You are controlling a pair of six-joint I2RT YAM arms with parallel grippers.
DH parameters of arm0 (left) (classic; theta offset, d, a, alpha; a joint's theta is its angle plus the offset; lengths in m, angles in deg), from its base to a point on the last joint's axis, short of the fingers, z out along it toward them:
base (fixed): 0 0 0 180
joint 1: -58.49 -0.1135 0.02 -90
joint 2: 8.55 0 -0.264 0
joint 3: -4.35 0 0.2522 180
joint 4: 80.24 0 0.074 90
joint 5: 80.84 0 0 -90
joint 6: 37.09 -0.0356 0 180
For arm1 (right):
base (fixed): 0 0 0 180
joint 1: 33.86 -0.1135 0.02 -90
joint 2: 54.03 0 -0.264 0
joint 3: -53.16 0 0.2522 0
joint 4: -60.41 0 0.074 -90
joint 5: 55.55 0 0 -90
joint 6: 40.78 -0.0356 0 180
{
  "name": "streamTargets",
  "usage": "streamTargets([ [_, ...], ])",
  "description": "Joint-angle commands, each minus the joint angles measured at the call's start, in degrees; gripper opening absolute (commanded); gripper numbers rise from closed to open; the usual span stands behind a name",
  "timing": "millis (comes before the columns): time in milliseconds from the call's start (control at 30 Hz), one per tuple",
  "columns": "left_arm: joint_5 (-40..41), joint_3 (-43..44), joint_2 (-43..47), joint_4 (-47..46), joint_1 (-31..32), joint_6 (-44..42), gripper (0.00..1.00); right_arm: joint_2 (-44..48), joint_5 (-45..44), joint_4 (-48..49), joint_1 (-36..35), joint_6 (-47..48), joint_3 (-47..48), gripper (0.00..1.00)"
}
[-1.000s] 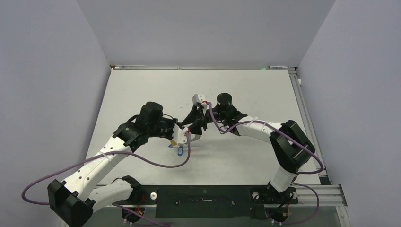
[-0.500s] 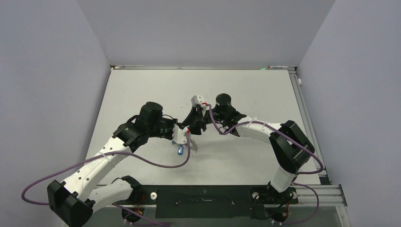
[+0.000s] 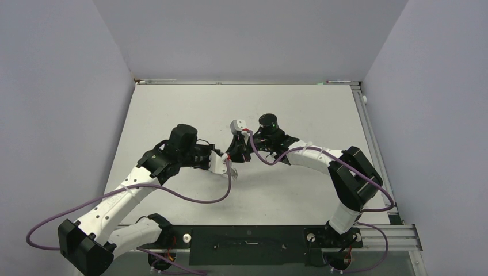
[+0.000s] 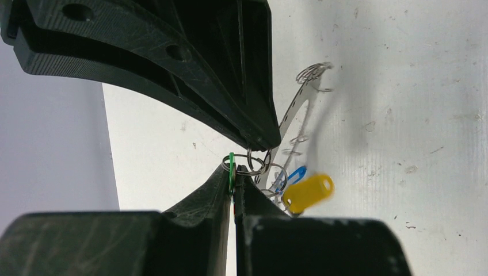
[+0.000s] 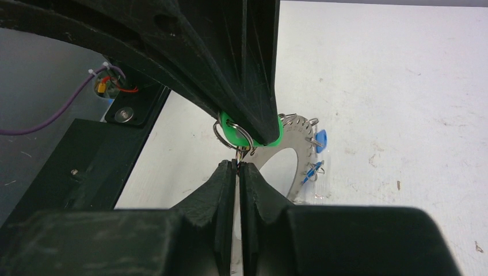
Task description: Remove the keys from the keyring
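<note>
My left gripper (image 4: 234,172) is shut on the edge of a green tag (image 4: 231,165) of one of the keys. Small wire loops (image 4: 252,165) link that tag to the keyring (image 4: 294,106), a thin flat silver ring that hangs above the table. A yellow tag (image 4: 308,192) and a blue tag (image 4: 296,174) dangle beside it. My right gripper (image 5: 237,165) faces the left one tip to tip, shut on a wire loop just under the green tag (image 5: 228,135). The keyring (image 5: 296,146) and blue tags (image 5: 320,141) hang behind. From above, both grippers (image 3: 230,161) meet mid-table.
White table (image 3: 299,109) with grey walls on three sides. A black base plate (image 3: 247,237) and a metal rail (image 3: 397,236) lie at the near edge. Purple cables (image 3: 190,198) loop from both arms.
The right gripper has shut on the wire loop after standing half open. The yellow and blue tags no longer show below the left gripper from above.
</note>
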Motion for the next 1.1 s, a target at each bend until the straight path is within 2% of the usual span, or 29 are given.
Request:
streamTargets([
  [0, -1.1, 0.57, 0.78, -3.58, -2.65, 0.95, 0.0, 1.61, 0.75, -0.13, -0.05, 0.74, 1.62, 0.05],
  [133, -1.47, -1.04, 0.8, -3.79, -4.48, 0.53, 0.0, 2.15, 0.23, 4.73, 0.64, -4.4, 0.23, 0.05],
  [333, -0.29, -3.69, 0.91, -2.34, -4.51, 0.27, 0.0, 1.88, -0.09, 24.24, 2.74, -20.89, -3.9, 0.05],
  [367, -0.12, -3.89, 1.03, -2.23, -4.57, 0.66, 0.0, 1.96, -0.22, 24.85, 2.97, -21.36, -4.0, 0.05],
  [833, -0.96, -4.07, 2.81, -0.8, -8.1, 4.6, 0.0, 3.0, -1.99, 22.24, 4.82, -18.88, -5.59, 0.05],
  [1067, 0.59, -1.26, 0.52, -1.23, -12.45, 11.52, 0.0, 4.12, -2.57, 18.65, 5.87, -16.91, -5.17, 0.05],
])
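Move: The left hand still pinches the green key. From that hand, the link ring gripped by the right fingers is about 2 cm to the right, 1 cm back and 1 cm lower. The keyring plate's middle hangs some 7 cm below and 3 cm to the right, about 1 cm back; a blue key is roughly 8 cm below, 1 cm back and 1 cm right. From the right hand, the green key is about 2 cm left, 1 cm forward and 1 cm above. With the green key in the left fingers and the keyring's link in the right ones, both hands keep their pinch and draw apart. The left goes about 5 cm left, sinking some 2.5 cm and drifting forward, and turns roughly 15 degrees counter-clockwise; the right backs off forward and to its right, 3 cm or so, rising slightly and turning a little clockwise. ##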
